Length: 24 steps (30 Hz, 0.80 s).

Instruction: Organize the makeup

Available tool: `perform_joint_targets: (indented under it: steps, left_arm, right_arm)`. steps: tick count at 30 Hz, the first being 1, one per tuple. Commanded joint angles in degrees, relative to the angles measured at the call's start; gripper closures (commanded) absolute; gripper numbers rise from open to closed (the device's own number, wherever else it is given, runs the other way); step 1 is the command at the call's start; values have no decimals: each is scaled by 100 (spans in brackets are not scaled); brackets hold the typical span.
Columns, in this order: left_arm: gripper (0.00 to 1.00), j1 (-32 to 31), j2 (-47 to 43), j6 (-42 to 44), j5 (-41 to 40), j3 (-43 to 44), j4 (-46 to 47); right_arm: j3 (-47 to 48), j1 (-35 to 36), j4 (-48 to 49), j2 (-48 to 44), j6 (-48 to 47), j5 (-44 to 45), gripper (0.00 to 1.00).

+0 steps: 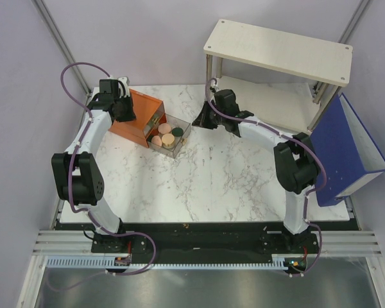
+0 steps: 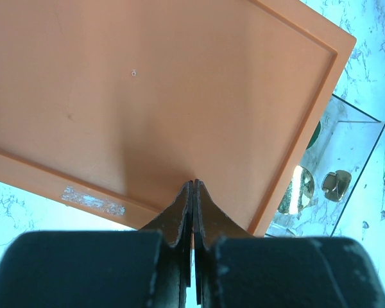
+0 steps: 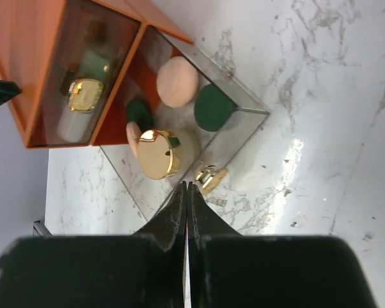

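The orange box [image 1: 136, 119] stands at the back left with its clear drawer [image 1: 183, 142] pulled out. In the drawer lie two peach-pink compacts [image 3: 177, 81], two dark green discs [image 3: 214, 107] [image 3: 139, 113] and a tan-gold jar [image 3: 159, 153]. A mint-green tube [image 3: 83, 112] lies in the box's upper compartment, behind a clear front with a gold knob. My left gripper [image 2: 194, 183] is shut and empty, its tips against the box's top. My right gripper [image 3: 187, 185] is shut and empty, its tips in the air, short of the drawer's front wall and gold knob [image 3: 211, 178]. I cannot make out the brown-pink stick.
A white two-level shelf [image 1: 279, 51] stands at the back right. A blue bin [image 1: 346, 151] leans at the table's right edge. Marble table [image 1: 212, 179] lies between the arms.
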Motion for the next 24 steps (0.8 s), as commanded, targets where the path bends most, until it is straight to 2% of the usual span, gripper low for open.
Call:
perform_joint_targets:
  steps: [1, 8, 19, 24]
  left_arm:
    - [98, -19, 408, 130, -41, -385, -1442]
    - [98, -19, 372, 121, -41, -385, -1442]
    - [98, -19, 355, 147, -111, -411, -1451]
    - [98, -19, 346, 147, -94, -464, -1451]
  right_arm:
    - [-251, 2, 477, 273, 214, -656, 100]
    - [-129, 10, 864, 784, 627, -1035, 100]
    - [601, 28, 934, 1522, 953, -1158, 100]
    - [899, 151, 1320, 1917, 1418, -1255, 100]
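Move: The drawer's gold knob lies about 3 cm left of the shut, empty right hand, 2 cm back and 9 cm below. In the open clear drawer, the green compact is roughly 6 cm left of that hand and 1 cm ahead, the cream jar 9 cm left and 2 cm back; the orange cabinet's middle is some 20 cm left, 3 cm ahead. From the left hand, the knob lies about 21 cm right, 3 cm back, 9 cm below. The right hand sinks about 8 cm beside the knob, then pushes the drawer forward-left with shut fingers. ##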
